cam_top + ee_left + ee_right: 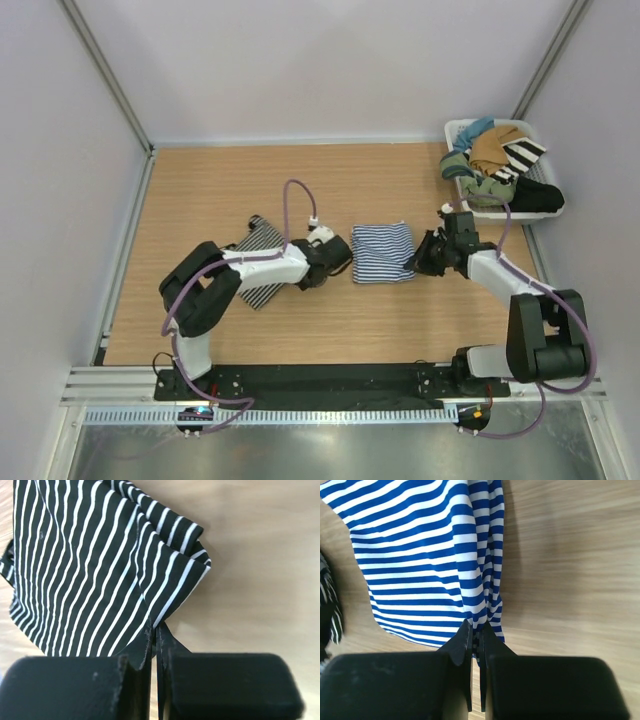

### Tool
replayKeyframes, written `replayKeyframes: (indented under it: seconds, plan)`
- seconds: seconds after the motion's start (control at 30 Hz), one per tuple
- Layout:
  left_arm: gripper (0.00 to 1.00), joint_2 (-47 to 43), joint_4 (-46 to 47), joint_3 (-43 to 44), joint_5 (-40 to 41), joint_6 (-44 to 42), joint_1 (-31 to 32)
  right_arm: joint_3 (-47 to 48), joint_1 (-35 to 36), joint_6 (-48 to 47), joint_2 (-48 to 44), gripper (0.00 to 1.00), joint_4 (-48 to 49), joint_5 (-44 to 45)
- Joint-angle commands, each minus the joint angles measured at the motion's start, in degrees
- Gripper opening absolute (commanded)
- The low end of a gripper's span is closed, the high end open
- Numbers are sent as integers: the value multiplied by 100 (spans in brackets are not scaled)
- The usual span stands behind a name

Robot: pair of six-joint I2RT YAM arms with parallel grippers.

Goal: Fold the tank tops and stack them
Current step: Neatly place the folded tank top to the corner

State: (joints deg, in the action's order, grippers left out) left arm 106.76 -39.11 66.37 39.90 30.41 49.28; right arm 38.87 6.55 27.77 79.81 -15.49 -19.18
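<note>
The black-and-white tank top (262, 238) lies left of centre, partly under my left forearm. In the left wrist view its fine-striped cloth (85, 570) spreads away from my left gripper (155, 630), which is shut on a corner fold of it. The blue-and-white tank top (385, 252) lies folded mid-table. My right gripper (476, 630) is shut on a bunched edge of that top (415, 555), at its right side in the top view (420, 258). The left gripper (322, 268) sits just off the blue top's left edge. A sliver of black-and-white cloth (329, 605) shows at the right wrist view's left border.
A white basket (455, 128) stands at the back right corner, holding tan, green, teal, black and bold-striped clothes (500, 165). Bare wooden tabletop (200, 190) surrounds both tops. Frame posts rise at the back corners.
</note>
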Motion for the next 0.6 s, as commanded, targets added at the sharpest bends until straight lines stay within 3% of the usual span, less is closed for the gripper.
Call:
replayKeyframes:
  seconds: [0.0,0.2,0.23,0.27,0.3,0.33,0.43,0.57]
  plan:
    - [0,-68,123,262,-105,439,626,-195,-285,-96,-631,6,-235,415]
    - [1,169,325,140,-158,641,1943,-565,-523,123,-1230,9,-368,564]
    - [7,204,325,122,-141,693,2050,-608,-523,167,-1275,13,-341,608]
    - [15,248,299,122,-184,807,2164,-670,-523,263,-1310,26,-332,652]
    - [30,240,282,131,-237,860,2183,-697,-523,299,-1380,40,-306,670]
    - [36,214,247,131,-315,939,2174,-714,-514,317,-1424,49,-280,635]
    - [53,-179,202,218,-500,1045,2183,-680,-523,361,-1503,53,-279,739]
    - [66,-840,290,403,-755,993,2148,-434,-540,352,-1398,56,-333,811]
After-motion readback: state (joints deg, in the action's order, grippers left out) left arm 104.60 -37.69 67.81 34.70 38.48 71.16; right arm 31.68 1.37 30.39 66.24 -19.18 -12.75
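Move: Both folded tank tops are already gripped at their edges. The black-striped one has its middle some 8 cm left and 2 cm ahead of the left hand, whose release spot is about 9 cm back and 11 cm right. The blue-striped one's middle lies roughly 18 cm right of that hand and 4 cm ahead. From the right hand, the blue one's middle is 6 cm left and 4 cm ahead, its release spot 4 cm right and 2 cm back, and the basket about 21 cm right and 22 cm ahead. The black-striped tank top is dragged right and back by the left hand, some 12 cm right and 10 cm back, nearer the blue one, turning clockwise about 15 degrees; the fingers then open and start to lift. The right hand draws the blue-striped edge about 4 cm right and a little back, with a slight clockwise turn, slows, and opens its fingers around the edge. ##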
